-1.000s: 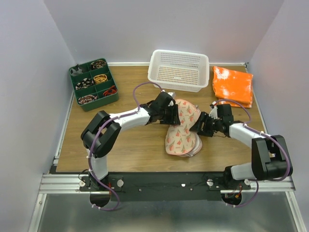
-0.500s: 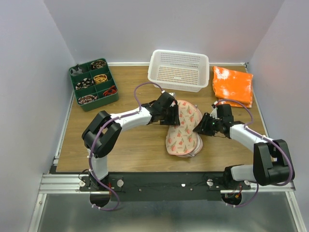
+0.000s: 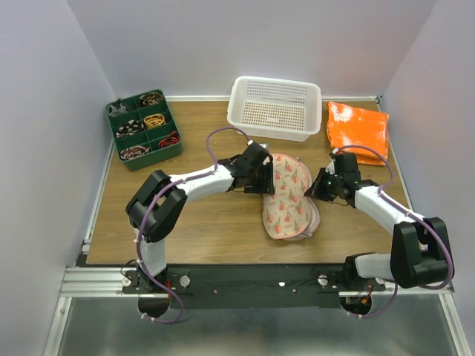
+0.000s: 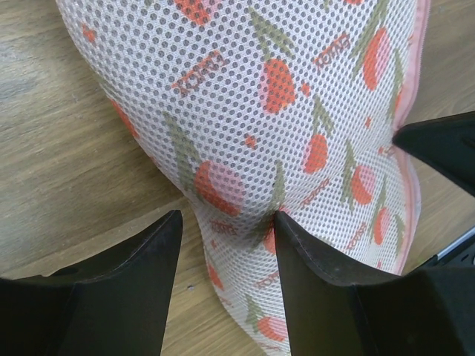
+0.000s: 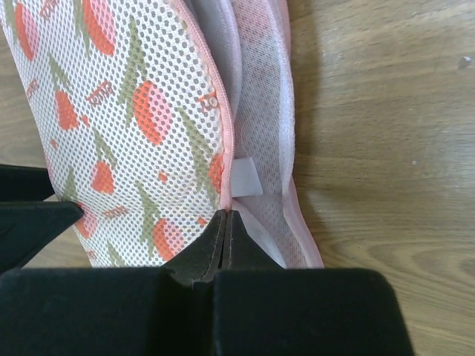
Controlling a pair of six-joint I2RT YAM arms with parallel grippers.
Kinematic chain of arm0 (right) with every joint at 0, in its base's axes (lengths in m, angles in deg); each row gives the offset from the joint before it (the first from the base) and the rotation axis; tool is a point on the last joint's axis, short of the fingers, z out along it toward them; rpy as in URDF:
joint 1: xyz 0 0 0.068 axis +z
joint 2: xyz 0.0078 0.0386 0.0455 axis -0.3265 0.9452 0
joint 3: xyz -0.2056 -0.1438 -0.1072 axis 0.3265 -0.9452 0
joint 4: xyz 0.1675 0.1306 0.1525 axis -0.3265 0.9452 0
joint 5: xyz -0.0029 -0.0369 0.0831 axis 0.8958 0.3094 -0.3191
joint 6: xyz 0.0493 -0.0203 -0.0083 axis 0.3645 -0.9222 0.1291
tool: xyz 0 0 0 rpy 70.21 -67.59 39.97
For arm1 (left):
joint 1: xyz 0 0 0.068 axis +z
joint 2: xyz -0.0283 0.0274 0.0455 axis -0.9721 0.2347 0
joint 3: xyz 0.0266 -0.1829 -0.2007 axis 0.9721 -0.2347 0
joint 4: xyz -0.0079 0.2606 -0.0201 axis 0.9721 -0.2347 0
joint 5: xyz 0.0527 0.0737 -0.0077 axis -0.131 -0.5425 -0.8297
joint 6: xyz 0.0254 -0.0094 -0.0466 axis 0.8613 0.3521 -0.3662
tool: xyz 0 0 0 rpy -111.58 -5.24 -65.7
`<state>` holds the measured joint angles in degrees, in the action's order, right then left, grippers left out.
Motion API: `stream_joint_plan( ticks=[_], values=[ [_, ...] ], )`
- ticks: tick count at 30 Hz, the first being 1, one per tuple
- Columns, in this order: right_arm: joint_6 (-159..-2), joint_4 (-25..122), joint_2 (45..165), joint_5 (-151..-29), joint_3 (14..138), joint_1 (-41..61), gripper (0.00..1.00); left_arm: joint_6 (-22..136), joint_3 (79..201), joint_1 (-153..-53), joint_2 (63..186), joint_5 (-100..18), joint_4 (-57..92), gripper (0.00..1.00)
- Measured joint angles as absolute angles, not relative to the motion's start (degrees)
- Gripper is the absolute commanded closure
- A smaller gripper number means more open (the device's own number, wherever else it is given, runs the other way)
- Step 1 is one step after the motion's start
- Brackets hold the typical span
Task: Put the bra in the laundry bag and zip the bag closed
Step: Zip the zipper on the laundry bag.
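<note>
The laundry bag (image 3: pixel 290 199) lies mid-table, a pink mesh pouch with a red fruit print. My left gripper (image 3: pixel 265 180) is open at the bag's left edge. In the left wrist view the bag's narrow waist (image 4: pixel 245 133) runs between its fingers (image 4: pixel 226 216); the right finger touches the mesh and the left finger is over bare wood. My right gripper (image 3: pixel 315 190) is at the bag's right rim. In the right wrist view it (image 5: pixel 225 216) is shut on the zipper at the bag's rim (image 5: pixel 223 141), beside a white tag. The bra is hidden.
A white perforated basket (image 3: pixel 274 108) stands at the back centre. An orange-and-white folded cloth (image 3: pixel 358 131) lies at the back right, close behind the right arm. A green compartment tray (image 3: pixel 142 130) of small items sits at the back left.
My right gripper has moved right and a little away from me along the bag's rim. The bag's near end has swung right. The left gripper has barely moved.
</note>
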<state>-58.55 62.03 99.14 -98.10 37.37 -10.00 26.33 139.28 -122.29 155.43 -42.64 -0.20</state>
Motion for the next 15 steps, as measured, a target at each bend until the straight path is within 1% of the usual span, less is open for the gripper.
stream_joint_plan(
  ticks=[4, 8, 11, 15],
  values=[
    [-58.37, 63.43, 98.02, -94.16, 37.98, -10.0, 0.99, 26.7, 139.28, -122.31, 155.1, -43.25, -0.61, 0.39],
    [-57.76, 65.37, 97.94, -87.73, 39.12, -9.97, 0.99, 27.03, 139.28, -122.31, 154.38, -44.02, -0.66, 0.39],
    [-57.43, 66.14, 100.27, -83.08, 40.56, -9.97, 0.99, 27.25, 139.26, -122.29, 154.1, -44.54, -0.79, 0.39],
    [-56.93, 66.12, 104.25, -79.98, 41.63, -9.97, 0.99, 27.62, 139.19, -122.29, 153.49, -45.42, -0.92, 0.39]
  ],
)
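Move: The right hand has its shut fingers on the laundry bag's pink zip edge, right at the hand point; the bag's middle lies about 6 cm to its left, 1 cm back and some 2 cm lower. The white basket is roughly 29 cm ahead and 11 cm left, the orange cloth some 20 cm ahead and 16 cm right. From the left hand, that pinched zip edge is about 13 cm to the right, 1 cm back and 1 cm lower. Rightward, away from the left hand, the right hand drags the pinched zip edge about 5 cm, creeping a little forward and dipping in the last part, its left side rolling down as it turns clockwise, some 20 degrees in all. The left hand, still part-open at the bag's left side, eases up about 1 cm. ##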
